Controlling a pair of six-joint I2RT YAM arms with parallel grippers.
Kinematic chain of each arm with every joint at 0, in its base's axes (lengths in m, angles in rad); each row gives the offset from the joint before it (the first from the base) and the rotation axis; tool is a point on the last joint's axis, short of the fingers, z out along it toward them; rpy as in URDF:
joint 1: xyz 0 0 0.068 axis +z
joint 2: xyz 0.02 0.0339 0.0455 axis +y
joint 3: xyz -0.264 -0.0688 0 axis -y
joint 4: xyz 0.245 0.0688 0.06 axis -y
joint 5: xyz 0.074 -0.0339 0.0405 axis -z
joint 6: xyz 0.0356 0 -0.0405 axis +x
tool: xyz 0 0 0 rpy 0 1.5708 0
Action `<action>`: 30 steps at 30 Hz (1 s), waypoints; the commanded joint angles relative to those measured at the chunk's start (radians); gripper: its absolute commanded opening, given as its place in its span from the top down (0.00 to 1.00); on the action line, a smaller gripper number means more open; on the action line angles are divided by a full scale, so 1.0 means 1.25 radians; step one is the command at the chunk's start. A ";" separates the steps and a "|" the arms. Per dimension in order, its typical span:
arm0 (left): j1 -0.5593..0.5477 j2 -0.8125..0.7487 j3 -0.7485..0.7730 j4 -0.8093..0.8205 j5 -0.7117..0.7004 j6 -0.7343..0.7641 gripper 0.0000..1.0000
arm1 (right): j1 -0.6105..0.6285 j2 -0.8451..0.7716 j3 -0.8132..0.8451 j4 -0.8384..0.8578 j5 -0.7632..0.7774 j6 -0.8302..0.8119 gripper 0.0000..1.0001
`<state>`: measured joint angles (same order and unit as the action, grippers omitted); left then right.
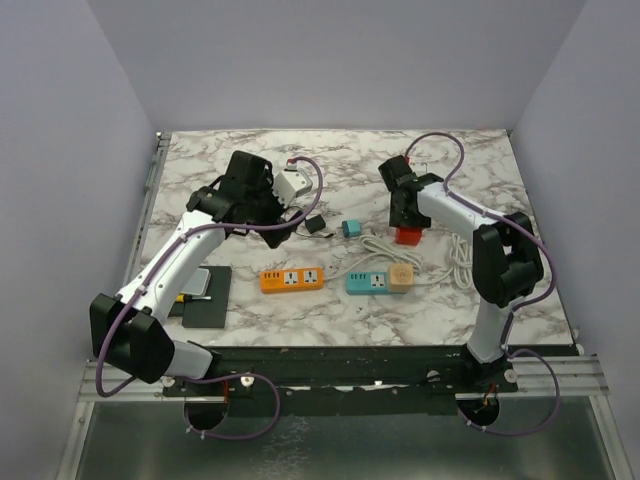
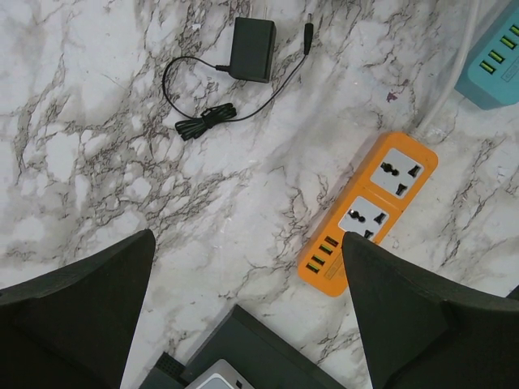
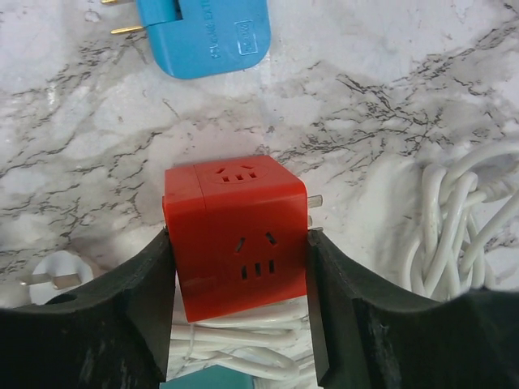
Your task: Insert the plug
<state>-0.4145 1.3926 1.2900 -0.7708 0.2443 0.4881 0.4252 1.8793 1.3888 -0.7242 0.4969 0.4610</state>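
Observation:
A red cube plug (image 3: 235,235) with metal prongs on its right side lies just behind coiled white cable; from above it shows red (image 1: 406,236). My right gripper (image 3: 239,239) stands over it, both fingers pressed against its left and right faces. An orange power strip (image 1: 292,279) with two sockets lies mid-table and is also seen in the left wrist view (image 2: 369,215). A teal power strip (image 1: 378,282) lies beside it. My left gripper (image 2: 247,239) hovers wide open over the marble near the orange strip's USB end, holding nothing.
A blue adapter (image 3: 207,32) lies just beyond the red cube. A black adapter with thin cord (image 2: 251,50) sits at the back. Coiled white cable (image 1: 460,262) lies right. A dark pad with a small device (image 1: 205,295) lies near left.

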 commanded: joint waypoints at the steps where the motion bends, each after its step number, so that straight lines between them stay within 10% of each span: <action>1: -0.001 -0.045 -0.021 0.040 0.053 0.031 0.01 | -0.003 -0.020 0.044 0.020 -0.050 -0.012 0.84; 30: 0.000 -0.238 -0.083 0.226 0.496 0.256 0.01 | 0.006 -0.328 0.063 0.290 -0.916 0.062 0.90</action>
<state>-0.4126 1.1263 1.2129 -0.5243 0.7815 0.7822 0.4263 1.5032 1.4513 -0.4694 -0.4980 0.4782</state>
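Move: The red plug is already between my right fingers on the table. My open left gripper, where it is headed, lies about 30 cm left, 7 cm back and 12 cm above my right hand; seen from my left hand, the plug is 7 cm ahead, 30 right, 12 below. From my right hand, a blue plug lies 10 cm straight ahead, and the teal plug 14 cm left, 3 ahead, both slightly lower. Keeping its pinch on the red plug, my right hand lifts about 22 cm and sweeps some 17 cm left towards my left gripper, rolling so its fingers swing from downward to leftward. My left hand, wide open and empty, rises about 12 cm, easing right and back while its fingers swing up and clockwise to face the plug. ##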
